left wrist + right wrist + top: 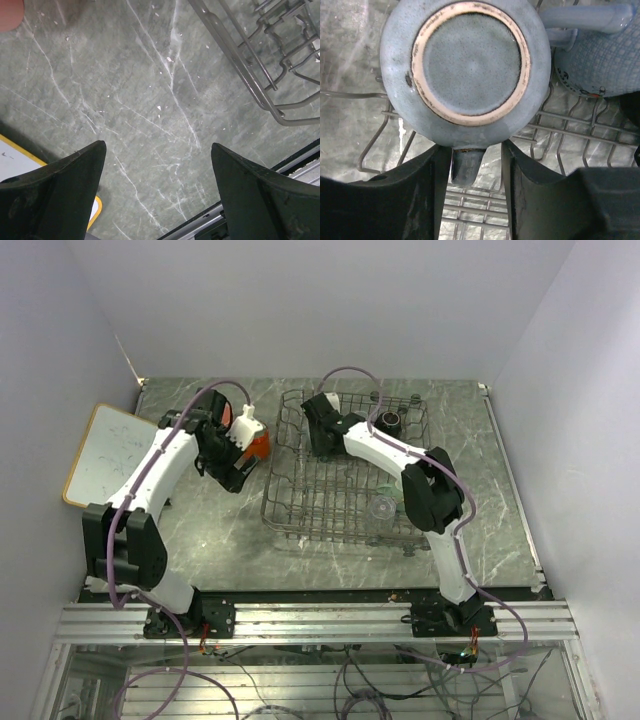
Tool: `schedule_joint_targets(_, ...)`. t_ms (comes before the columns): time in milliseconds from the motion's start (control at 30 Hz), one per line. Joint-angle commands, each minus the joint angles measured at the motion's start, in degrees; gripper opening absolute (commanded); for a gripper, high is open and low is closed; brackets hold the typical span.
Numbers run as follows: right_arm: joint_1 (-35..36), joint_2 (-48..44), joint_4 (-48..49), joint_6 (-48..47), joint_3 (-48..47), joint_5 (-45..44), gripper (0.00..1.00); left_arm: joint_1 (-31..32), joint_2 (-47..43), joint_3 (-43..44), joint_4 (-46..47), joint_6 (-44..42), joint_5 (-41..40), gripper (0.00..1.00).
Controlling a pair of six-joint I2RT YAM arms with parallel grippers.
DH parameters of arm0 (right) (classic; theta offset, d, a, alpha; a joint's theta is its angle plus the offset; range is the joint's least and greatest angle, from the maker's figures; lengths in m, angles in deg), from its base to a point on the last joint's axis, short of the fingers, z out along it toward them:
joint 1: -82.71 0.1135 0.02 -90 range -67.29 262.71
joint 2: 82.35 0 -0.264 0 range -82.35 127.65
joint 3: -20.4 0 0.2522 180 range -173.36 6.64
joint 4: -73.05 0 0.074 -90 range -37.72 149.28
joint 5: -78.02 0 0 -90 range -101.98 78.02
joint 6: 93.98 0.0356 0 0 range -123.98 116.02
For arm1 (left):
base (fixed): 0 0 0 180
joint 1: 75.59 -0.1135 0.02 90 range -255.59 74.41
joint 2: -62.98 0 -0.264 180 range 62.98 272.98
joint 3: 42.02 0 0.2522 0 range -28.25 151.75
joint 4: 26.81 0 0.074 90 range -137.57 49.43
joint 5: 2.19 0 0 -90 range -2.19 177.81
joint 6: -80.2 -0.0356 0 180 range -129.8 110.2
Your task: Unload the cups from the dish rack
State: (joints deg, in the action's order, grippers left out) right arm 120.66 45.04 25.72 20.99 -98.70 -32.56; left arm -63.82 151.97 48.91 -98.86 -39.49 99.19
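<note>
In the right wrist view a grey mug point(470, 60) lies upside down in the dish rack point(570, 132), base towards me. Its handle point(466, 165) sits between the jaws of my right gripper point(473, 150). The left finger touches the handle and a gap shows at the right finger. A second grey mug point(600, 55) lies beside it. From above, the right gripper point(320, 440) is over the rack's point(300, 510) far-left part. A black mug point(388, 423) and a clear glass point(383, 506) stand in the rack. My left gripper point(157, 150) hangs open over bare table, near an orange mug point(260, 446).
A white board point(110, 450) with a wooden frame lies at the table's left; its edge point(15, 160) shows by my left finger. The orange mug's edge point(10, 12) peeks into the left wrist view's corner. The rack's corner point(260, 75) lies to the left gripper's right.
</note>
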Motion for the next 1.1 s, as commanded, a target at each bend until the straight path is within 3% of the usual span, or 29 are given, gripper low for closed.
schedule_joint_targets(0, -0.15, 0.37, 4.02, -0.97, 0.27, -1.83, 0.41, -0.17, -4.30, -1.17, 0.38, -2.22, 3.43, 0.98)
schedule_joint_targets(333, 0.45, -4.71, 10.95, 0.17, 7.41, -5.38, 0.00, -0.17, -5.68, -1.09, -0.55, -2.64, 4.07, 0.97)
schedule_joint_targets(800, 0.72, -14.83, 10.88, 0.52, 4.79, -3.45, 0.00, -0.17, -13.37, -4.46, 6.00, -6.87, 8.17, 1.00)
schedule_joint_targets(1067, 0.72, -26.12, 10.03, 10.36, 12.52, 12.89, 0.00, -0.12, -21.40, -8.03, 16.03, -9.77, 13.03, 0.99)
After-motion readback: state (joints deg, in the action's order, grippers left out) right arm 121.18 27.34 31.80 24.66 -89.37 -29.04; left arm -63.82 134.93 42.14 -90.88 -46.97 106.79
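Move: The grey cup stands upside down in the rack's far left part, its middle roughly 5 cm ahead of the right hand, level with it sideways and in height, its handle already between the open fingers. The blue cup is about 6 cm ahead and 8 cm to the right, the black cup some 5 cm ahead and 14 cm to the right. From the left hand, the grey cup lies around 9 cm ahead, 17 cm to the right and 8 cm lower. The right fingers close on the grey cup's handle and pinch it from both sides, the hand hardly shifting; it then lifts nearly straight up, about 11 cm and fastest at the end, easing back 2 cm while its left side tilts up some 15 degrees. Meanwhile the empty left hand, still open, rises about 6 cm and tips its fingers forward and up. ##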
